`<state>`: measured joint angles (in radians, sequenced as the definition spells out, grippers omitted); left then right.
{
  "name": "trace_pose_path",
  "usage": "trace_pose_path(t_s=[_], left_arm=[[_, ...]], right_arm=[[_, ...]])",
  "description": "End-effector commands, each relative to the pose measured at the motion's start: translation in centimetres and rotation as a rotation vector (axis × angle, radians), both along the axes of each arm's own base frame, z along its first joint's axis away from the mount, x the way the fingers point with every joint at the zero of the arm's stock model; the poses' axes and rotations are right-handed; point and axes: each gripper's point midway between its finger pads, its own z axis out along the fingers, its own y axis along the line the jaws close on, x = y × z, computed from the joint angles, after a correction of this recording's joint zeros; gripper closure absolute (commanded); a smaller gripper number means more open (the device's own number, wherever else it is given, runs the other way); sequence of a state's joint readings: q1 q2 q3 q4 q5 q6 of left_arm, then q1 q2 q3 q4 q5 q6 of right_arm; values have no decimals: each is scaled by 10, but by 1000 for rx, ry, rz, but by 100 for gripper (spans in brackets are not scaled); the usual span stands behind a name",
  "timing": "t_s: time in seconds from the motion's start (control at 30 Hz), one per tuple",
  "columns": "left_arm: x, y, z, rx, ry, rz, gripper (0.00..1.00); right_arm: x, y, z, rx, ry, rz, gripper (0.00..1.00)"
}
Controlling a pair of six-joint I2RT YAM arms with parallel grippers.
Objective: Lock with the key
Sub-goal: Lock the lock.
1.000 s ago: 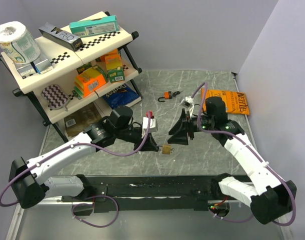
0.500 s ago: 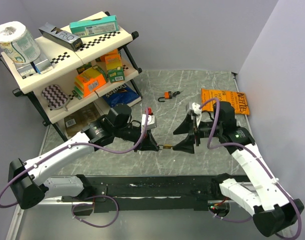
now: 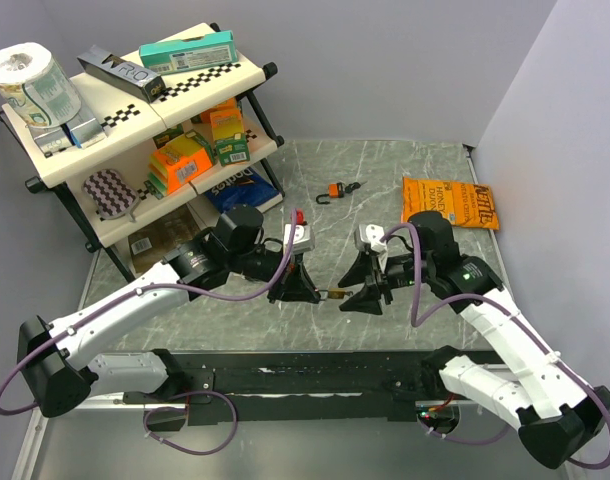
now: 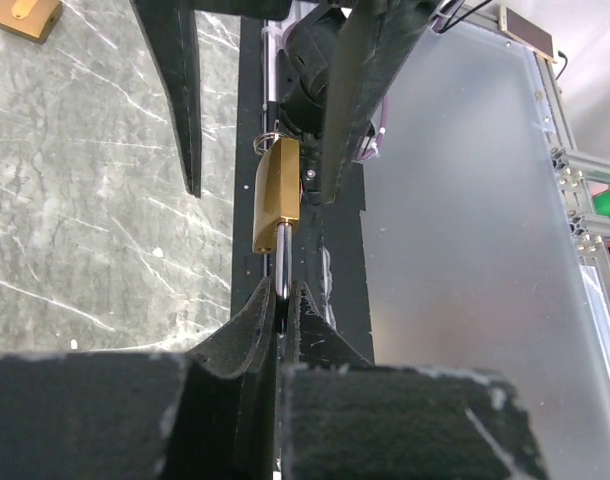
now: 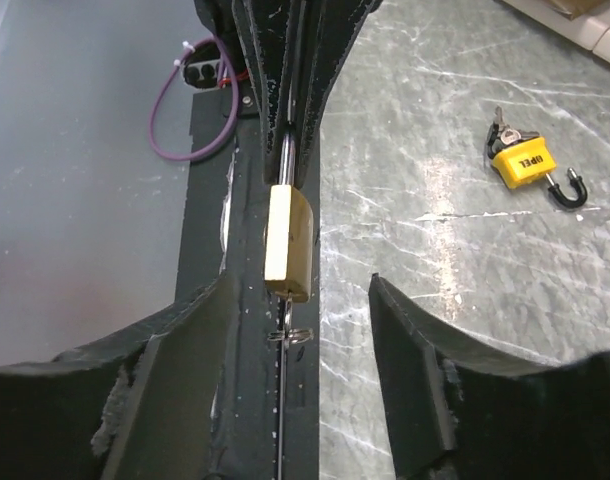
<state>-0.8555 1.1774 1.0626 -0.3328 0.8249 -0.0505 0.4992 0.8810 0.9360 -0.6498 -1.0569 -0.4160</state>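
A small brass padlock [image 3: 334, 294] hangs in the air between the two arms, just above the table's near edge. My left gripper [image 3: 307, 290] is shut on its steel shackle [image 4: 282, 262], with the brass body [image 4: 277, 195] pointing away from it. A key [image 5: 295, 335] with a ring [image 4: 268, 143] sticks out of the far end of the body [image 5: 288, 242]. My right gripper [image 5: 303, 285] is open, one finger on each side of that key end, touching neither the lock nor the key.
A yellow-orange padlock [image 3: 335, 190] with keys lies further back on the marble table [image 3: 415, 170]. An orange snack bag [image 3: 450, 200] lies at the back right. A shelf rack [image 3: 135, 130] full of boxes fills the left. A black strip [image 3: 285, 375] runs along the near edge.
The right gripper swung out to the right with its jaws wide, then came back around the padlock's key end with the jaws narrower. The left gripper kept hold of the shackle.
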Motion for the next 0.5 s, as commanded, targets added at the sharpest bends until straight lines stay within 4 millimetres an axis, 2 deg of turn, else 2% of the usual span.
trace_pose_path(t_s=[0.0, 0.07, 0.13, 0.43, 0.47], left_arm=[[0, -8, 32, -88, -33, -22, 99], [2, -9, 30, -81, -33, -17, 99], [3, -9, 28, -77, -33, -13, 99], [5, -15, 30, -85, -4, -7, 99], [6, -15, 30, -84, 2, -6, 99]], right_arm=[[4, 7, 19, 33, -88, 26, 43], [2, 7, 19, 29, -90, 31, 51], [1, 7, 18, 31, -91, 34, 55], [-2, 8, 19, 34, -86, 49, 57], [-2, 7, 18, 32, -89, 49, 61]])
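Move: The small brass lock hangs out of the left fingers by its shackle, its body some 4 cm to the right of that hand and about 1 cm lower. From the right hand the same body is about 2 cm to the left and level, with the key ring already between its open fingers. On the table, roughly 22 cm below the right hand, a yellow padlock lies about 15 cm ahead and 18 cm left, a larger brass padlock some 17 cm ahead and 22 cm right. The right fingers close from about two-thirds open to rather under half, drawing in on both sides of the lock's key end; whether they touch it can't be seen. That hand barely shifts, while the left keeps its pinch on the shackle and eases the lock about half a centimetre right, towards them. ##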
